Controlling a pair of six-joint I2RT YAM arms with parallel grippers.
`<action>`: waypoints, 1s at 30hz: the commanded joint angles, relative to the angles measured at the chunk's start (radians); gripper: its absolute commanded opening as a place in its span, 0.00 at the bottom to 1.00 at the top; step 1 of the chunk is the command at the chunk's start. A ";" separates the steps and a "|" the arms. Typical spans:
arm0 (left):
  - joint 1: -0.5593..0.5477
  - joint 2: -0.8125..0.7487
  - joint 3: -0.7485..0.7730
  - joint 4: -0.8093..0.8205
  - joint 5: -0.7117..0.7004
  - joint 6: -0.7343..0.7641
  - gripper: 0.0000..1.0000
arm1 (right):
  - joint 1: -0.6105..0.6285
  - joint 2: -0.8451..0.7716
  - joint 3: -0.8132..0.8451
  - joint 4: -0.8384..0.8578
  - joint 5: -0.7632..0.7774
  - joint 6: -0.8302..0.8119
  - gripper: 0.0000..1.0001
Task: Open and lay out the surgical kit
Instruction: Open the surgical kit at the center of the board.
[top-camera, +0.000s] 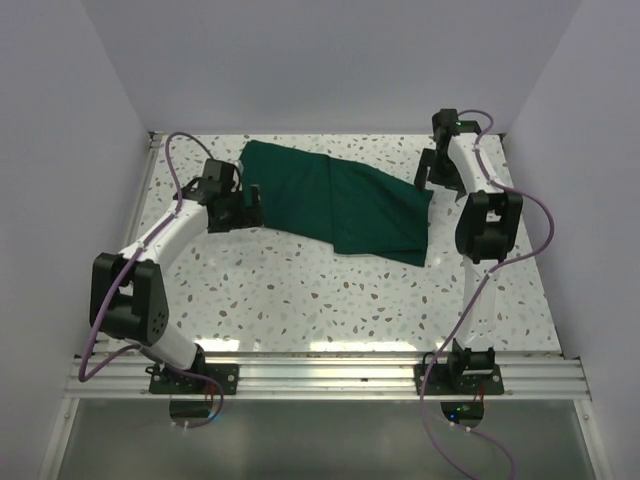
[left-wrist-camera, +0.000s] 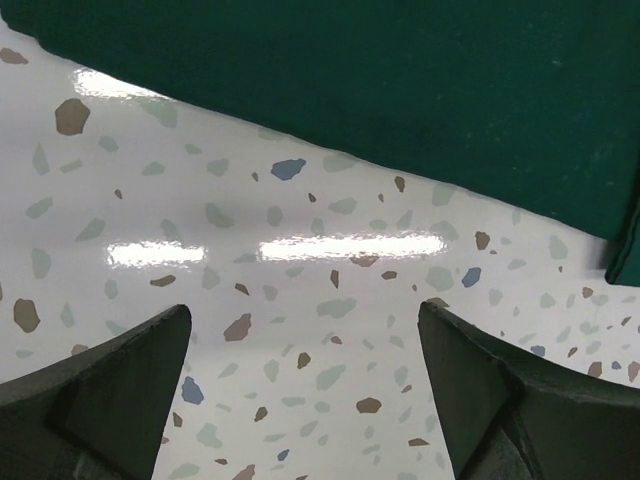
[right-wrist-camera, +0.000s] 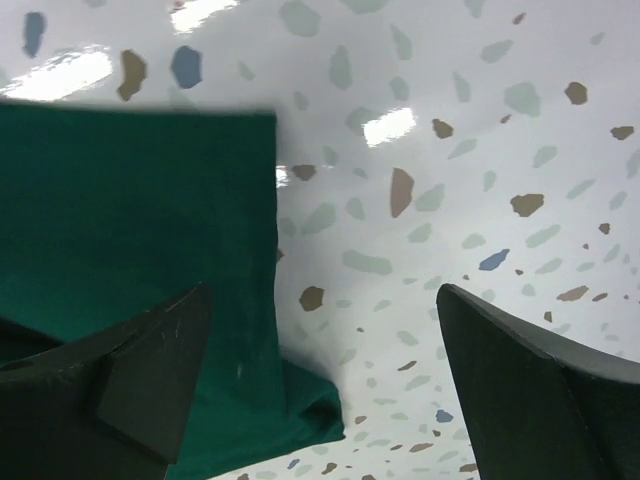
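Note:
The surgical kit is a dark green cloth wrap (top-camera: 340, 200), folded shut, lying across the far middle of the speckled table. The steel tray and the instruments are hidden. My left gripper (top-camera: 240, 210) is open and empty just off the wrap's near left edge; its wrist view shows the cloth edge (left-wrist-camera: 400, 90) a little beyond the fingertips. My right gripper (top-camera: 428, 172) is open at the wrap's far right corner. In its wrist view the cloth corner (right-wrist-camera: 180, 260) lies under the left finger (right-wrist-camera: 140, 370), with bare table between the jaws.
White walls close in the table at the back and both sides. A metal rail (top-camera: 320, 375) runs along the near edge with both arm bases bolted to it. Purple cables (top-camera: 180, 160) loop off each arm.

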 joint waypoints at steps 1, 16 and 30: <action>-0.044 0.003 0.056 0.047 0.071 -0.003 1.00 | -0.037 -0.022 0.041 -0.047 0.018 0.016 0.98; -0.385 0.431 0.385 0.062 0.074 -0.154 1.00 | 0.037 -0.613 -0.678 0.236 -0.325 0.090 0.98; -0.526 0.630 0.519 0.081 0.094 -0.286 1.00 | 0.107 -0.818 -0.904 0.204 -0.295 0.048 0.98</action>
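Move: The kit's near fold corner lies about 24 cm to the left hand's right, 2 cm nearer the base and 9 cm below. The kit's middle is also 24 cm to the right but 10 cm ahead. From the right hand, the kit's near right corner lies roughly 15 cm back and 4 cm left; its far right corner is almost beneath, some 2 cm left, and the fold corner is 14 cm back and 25 cm left, all about 7 cm below. Open left hand sweeps 27 cm right, sinking, to the fold corner; open right hand draws back 17 cm. ##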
